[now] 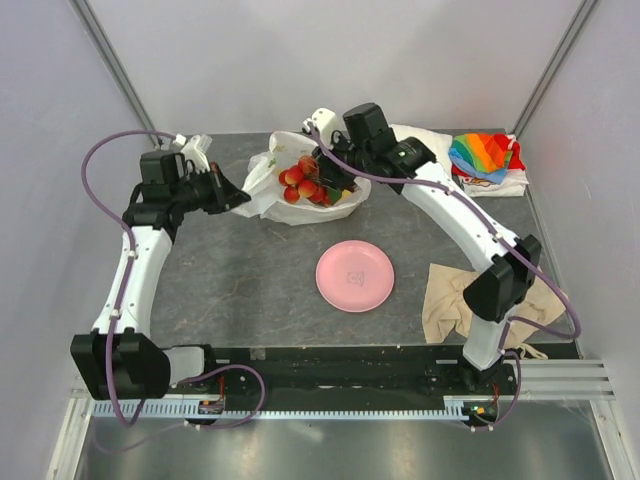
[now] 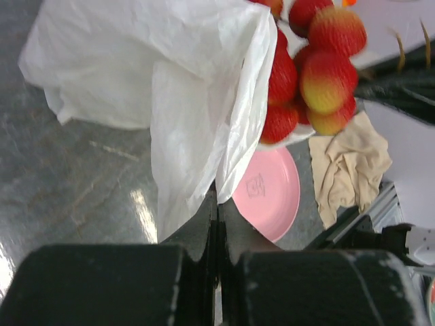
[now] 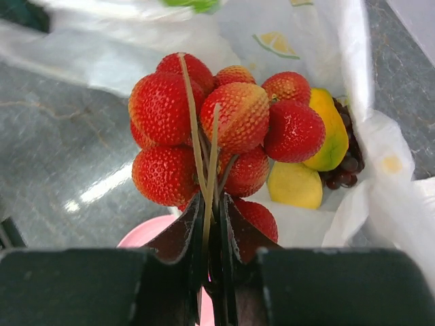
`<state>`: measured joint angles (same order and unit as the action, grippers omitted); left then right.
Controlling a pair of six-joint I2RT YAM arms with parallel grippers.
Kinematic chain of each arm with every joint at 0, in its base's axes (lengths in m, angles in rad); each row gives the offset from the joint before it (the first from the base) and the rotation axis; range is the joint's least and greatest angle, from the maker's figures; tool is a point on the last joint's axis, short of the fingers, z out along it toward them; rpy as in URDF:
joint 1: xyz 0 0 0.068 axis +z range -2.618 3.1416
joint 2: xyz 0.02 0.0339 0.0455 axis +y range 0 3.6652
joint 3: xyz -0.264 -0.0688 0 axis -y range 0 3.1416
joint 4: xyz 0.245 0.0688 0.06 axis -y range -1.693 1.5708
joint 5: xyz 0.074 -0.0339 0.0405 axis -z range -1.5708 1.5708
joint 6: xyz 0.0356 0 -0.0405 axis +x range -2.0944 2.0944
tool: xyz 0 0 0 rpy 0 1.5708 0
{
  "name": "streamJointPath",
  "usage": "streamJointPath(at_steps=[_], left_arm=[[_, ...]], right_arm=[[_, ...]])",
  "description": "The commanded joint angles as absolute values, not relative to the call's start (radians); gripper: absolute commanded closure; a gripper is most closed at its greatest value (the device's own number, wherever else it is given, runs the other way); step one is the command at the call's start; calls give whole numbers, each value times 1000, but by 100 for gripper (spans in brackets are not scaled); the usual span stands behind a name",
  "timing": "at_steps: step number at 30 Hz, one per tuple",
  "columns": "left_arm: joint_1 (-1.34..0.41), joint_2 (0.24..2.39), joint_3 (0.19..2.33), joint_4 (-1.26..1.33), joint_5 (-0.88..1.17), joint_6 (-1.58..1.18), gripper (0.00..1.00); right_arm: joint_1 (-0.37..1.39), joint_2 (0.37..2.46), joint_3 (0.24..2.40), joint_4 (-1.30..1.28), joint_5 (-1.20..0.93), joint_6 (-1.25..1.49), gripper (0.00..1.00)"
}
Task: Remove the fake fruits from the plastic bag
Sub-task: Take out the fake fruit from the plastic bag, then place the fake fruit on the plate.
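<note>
The translucent white plastic bag (image 1: 268,182) lies at the back of the table, mouth open toward the right. My left gripper (image 1: 238,197) is shut on the bag's left edge (image 2: 197,136), pinching the thin film. My right gripper (image 3: 216,204) is shut on the stems of a red bumpy fruit cluster (image 3: 204,129), which sits at the bag's mouth (image 1: 305,182). Behind the cluster inside the bag lie a yellow lemon (image 3: 296,185), an orange-green mango (image 3: 329,132) and dark purple grapes (image 3: 346,166).
A pink plate (image 1: 355,275) rests mid-table in front of the bag. A beige cloth (image 1: 450,300) lies at the right front, and a rainbow-coloured cloth (image 1: 482,155) on white fabric sits at the back right.
</note>
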<state>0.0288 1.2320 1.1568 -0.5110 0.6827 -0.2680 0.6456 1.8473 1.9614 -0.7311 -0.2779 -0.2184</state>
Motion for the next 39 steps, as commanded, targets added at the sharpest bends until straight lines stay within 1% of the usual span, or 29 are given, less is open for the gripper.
streamJointPath(at_steps=[1, 5, 8, 10, 12, 15, 21, 23, 26, 39], left_arm=[[32, 1288, 1255, -457, 692, -314, 98], [32, 1316, 1275, -453, 687, -316, 98], [32, 1324, 1279, -451, 686, -313, 98], [32, 1319, 1284, -449, 680, -305, 98], [32, 1305, 1279, -442, 660, -292, 98], [34, 1269, 1270, -446, 649, -270, 98], [34, 1216, 1243, -457, 643, -249, 98], [35, 1203, 1233, -457, 635, -241, 98], [48, 1193, 1230, -462, 634, -236, 98], [72, 1184, 1213, -463, 630, -230, 98]], right_arm=[[649, 1700, 2011, -772, -360, -259, 100], [667, 1599, 1994, -827, -426, -307, 100], [730, 1487, 1875, -835, -422, -408, 100], [791, 1436, 1751, -834, -385, -461, 100], [819, 1382, 1633, -830, -370, -521, 100], [836, 1341, 1512, -802, -356, -580, 100], [839, 1377, 1370, -729, -302, -604, 100], [839, 1387, 1297, -632, -237, -601, 100], [839, 1414, 1244, -551, -174, -612, 100], [839, 1494, 1143, -431, -89, -577, 100]])
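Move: The right hand already grips the red fruit bunch by its stems over the bag; the pink plate it is taken to lies some 11 cm back from it, 5 cm to its right and about 25 cm below. Still in the bag, the mango is roughly 10 cm ahead and 1 cm left, the lemon about 7 cm straight ahead, both some 22 cm below. From the left hand, the plate is about 26 cm right and 5 cm back. Up and back in a quick arc of about 17 cm, the right hand carries the red bunch away from the bag, then sinks some 20 cm towards the plate, easing forward again and turning about 20 degrees counter-clockwise as its fingers tip down. It keeps its grip. The left hand, still pinching the bag's edge, draws it up a few centimetres and slightly left. ##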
